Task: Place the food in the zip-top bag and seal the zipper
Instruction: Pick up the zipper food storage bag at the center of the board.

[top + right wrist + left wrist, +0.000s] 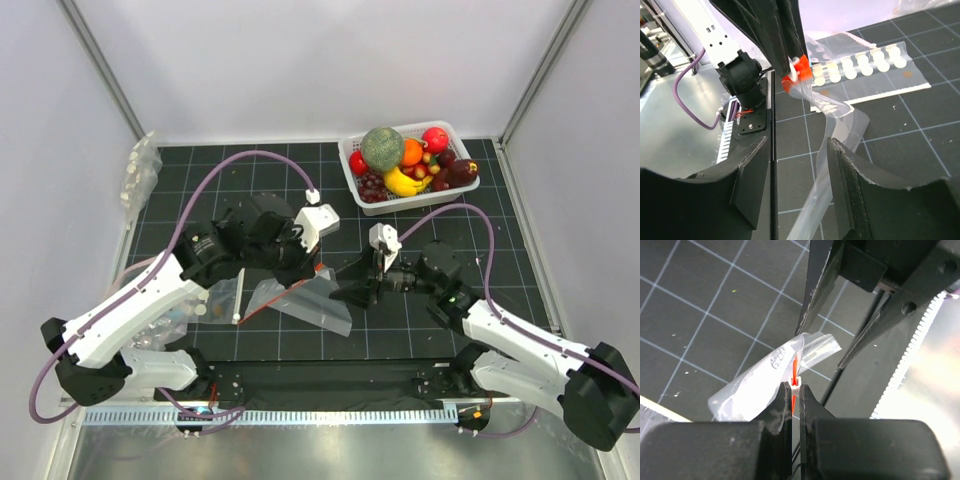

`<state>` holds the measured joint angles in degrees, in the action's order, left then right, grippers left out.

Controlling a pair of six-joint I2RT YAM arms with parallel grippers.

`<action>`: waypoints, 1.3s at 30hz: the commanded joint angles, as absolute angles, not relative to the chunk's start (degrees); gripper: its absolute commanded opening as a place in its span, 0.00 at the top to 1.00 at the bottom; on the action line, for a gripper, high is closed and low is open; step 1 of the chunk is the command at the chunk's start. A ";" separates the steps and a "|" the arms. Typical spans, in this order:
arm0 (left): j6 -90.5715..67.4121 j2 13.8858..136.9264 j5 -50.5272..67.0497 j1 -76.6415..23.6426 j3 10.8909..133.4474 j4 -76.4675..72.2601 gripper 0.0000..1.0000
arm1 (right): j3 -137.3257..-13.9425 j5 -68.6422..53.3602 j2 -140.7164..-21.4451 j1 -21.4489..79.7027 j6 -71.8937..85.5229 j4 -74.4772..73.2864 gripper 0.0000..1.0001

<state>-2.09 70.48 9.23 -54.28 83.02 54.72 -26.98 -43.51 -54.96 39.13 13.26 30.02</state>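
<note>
The zip-top bag (318, 298) is a clear film lifted off the black grid mat at mid-table. My left gripper (306, 266) is shut on the zipper (794, 371), pinching the red-orange strip and its white slider between the fingertips (786, 390). The bag (757, 386) hangs beyond those tips. My right gripper (352, 294) stands open at the bag's right end. A fold of the film (826, 180) runs between its fingers, next to the right pad (847, 175). The food, red balls (435, 138) and an orange ball (411, 151), lies in the white basket (352, 178).
The basket at the back right also holds a green melon ball (382, 147), a banana (402, 184) and dark grapes. Clear bags of white discs lie at the left wall (140, 172) and under the left arm (865, 65). White walls enclose the mat.
</note>
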 commanded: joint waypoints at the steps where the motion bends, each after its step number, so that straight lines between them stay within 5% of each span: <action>1: -0.97 69.00 14.58 -54.58 83.23 53.53 1.00 | -29.97 -40.17 -53.00 40.87 6.07 28.39 0.44; 11: 1.04 69.70 18.81 -57.22 81.12 52.56 1.00 | -31.73 -37.36 -53.00 43.50 3.87 24.88 0.68; 16: 1.32 67.68 18.11 -57.30 78.67 50.63 1.00 | -32.17 -38.23 -51.95 43.59 3.52 23.38 0.99; 28: 0.79 65.57 9.49 -57.30 73.74 47.55 1.00 | -26.37 -26.89 -36.75 43.42 8.88 26.37 0.99; 39: 0.88 58.27 6.33 -57.22 68.47 42.10 1.00 | -30.59 -29.37 -39.56 43.33 9.49 21.00 0.99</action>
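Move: The left fingers already pinch the bag by its zipper; the bag's middle hangs about 9 cm below that hand, 5 cm nearer the base and 2 cm to its left. From the open right hand, the bag's middle lies some 9 cm left, 4 cm back and 5 cm below. The disc sheet lies 28 cm left of the left hand, 4 cm farther out and 20 cm below; the fruit basket is 32 cm ahead of the right hand, 18 cm right and 12 cm below. Nearly in place, the right hand shuts its left-pointing fingers and pinches the bag's upper edge beside the left grip, then lifts about 4 cm while drawing some 3 cm right, easing down a touch at the end. The left hand keeps its pinch on the zipper, goes back about 3.5 cm, sinking slightly and turning some 10 degrees clockwise, then comes partway forward again. ##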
